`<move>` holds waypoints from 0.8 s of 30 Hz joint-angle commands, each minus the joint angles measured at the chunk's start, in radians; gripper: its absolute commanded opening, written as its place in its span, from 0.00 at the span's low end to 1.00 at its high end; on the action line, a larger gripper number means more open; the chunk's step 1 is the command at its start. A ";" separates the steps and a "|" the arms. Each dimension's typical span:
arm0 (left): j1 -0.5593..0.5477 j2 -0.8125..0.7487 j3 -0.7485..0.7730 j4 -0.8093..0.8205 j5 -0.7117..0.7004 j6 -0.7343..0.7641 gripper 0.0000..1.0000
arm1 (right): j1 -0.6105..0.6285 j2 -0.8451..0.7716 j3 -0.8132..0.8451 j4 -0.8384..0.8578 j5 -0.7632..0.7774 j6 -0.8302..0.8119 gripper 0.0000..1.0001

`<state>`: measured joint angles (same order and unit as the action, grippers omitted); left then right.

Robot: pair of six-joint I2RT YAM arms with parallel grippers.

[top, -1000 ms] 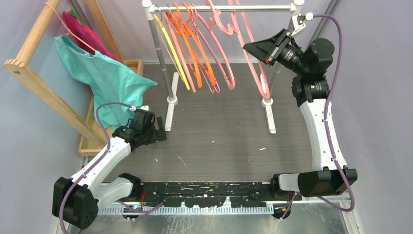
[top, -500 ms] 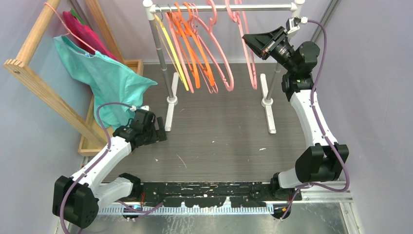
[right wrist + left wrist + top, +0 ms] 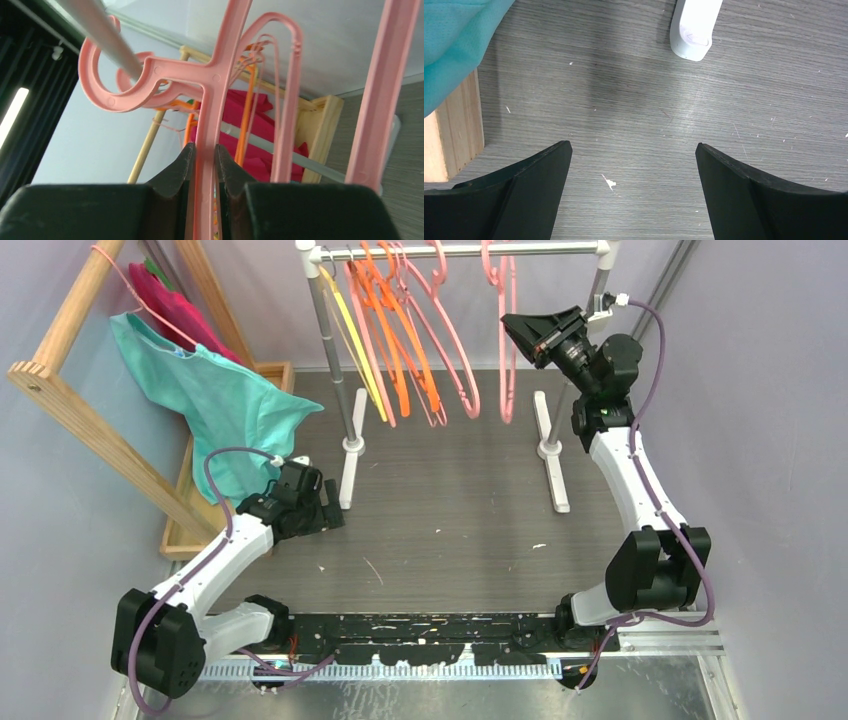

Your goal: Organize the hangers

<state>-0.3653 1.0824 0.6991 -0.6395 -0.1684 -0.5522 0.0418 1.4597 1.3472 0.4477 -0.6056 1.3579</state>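
Note:
Hangers hang from a white rail (image 3: 540,251): a yellow hanger (image 3: 350,335) at the left, orange hangers (image 3: 398,355), then pink hangers (image 3: 455,355). My right gripper (image 3: 514,328) is raised beside the rail's right end, shut on the stem of the rightmost pink hanger (image 3: 507,360), which hangs straight down. In the right wrist view the gripper (image 3: 205,150) pinches that stem (image 3: 216,100) just below its hook, and the hook (image 3: 105,85) curls round the rail (image 3: 95,27). My left gripper (image 3: 325,512) hovers low over the table, open (image 3: 634,147), with nothing between its fingers.
A wooden frame (image 3: 80,400) at the left carries a teal garment (image 3: 225,405) and a magenta garment (image 3: 170,300) over a wooden tray (image 3: 185,530). The rack's white feet (image 3: 350,475) (image 3: 553,485) stand on the grey table (image 3: 450,520); one foot (image 3: 691,30) lies ahead of the left gripper.
My right gripper has moved down and left toward the rail with the pink hanger, which swung from tilted to hanging straight. The right arm's elbow has folded in. The left arm barely moved.

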 commanded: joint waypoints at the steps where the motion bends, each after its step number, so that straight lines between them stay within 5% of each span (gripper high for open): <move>1: 0.000 -0.002 0.041 0.033 -0.008 0.020 0.98 | -0.003 -0.019 -0.033 -0.047 0.053 -0.050 0.01; 11: 0.000 0.005 0.048 0.040 -0.007 0.024 0.98 | -0.004 -0.047 -0.081 -0.050 0.049 -0.104 0.29; 16: 0.000 0.016 0.059 0.040 -0.009 0.027 0.98 | -0.004 -0.085 -0.073 -0.095 0.044 -0.168 0.70; 22: 0.000 0.043 0.074 0.043 0.000 0.028 0.98 | -0.005 -0.174 -0.063 -0.210 0.080 -0.313 0.84; 24: 0.000 0.048 0.076 0.048 0.001 0.029 0.98 | -0.005 -0.217 -0.043 -0.333 0.139 -0.417 0.96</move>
<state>-0.3653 1.1267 0.7319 -0.6300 -0.1680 -0.5335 0.0418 1.3643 1.2583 0.2562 -0.5453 1.1351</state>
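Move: The right hand already grips a pink hanger by its near shoulder, with the hook around the rail. The spot on the rail where it is to hang lies about 8 cm ahead, 3 cm left and 7 cm above. The neighbouring pink hanger's hook is level with that spot, some 7 cm left of it; the rail's right corner is about 16 cm right of it. From the idle left hand the spot lies roughly 27 cm ahead, 28 cm right and 45 cm up. Still pinching the pink hanger's shoulder, the right hand lowers it about 2 cm to set the hook down on the rail, pauses briefly, then opens its fingers wide and lets go. As they open it sinks about 3 cm more, easing back slightly at the end and rolling some 10 degrees, its left side dipping. ##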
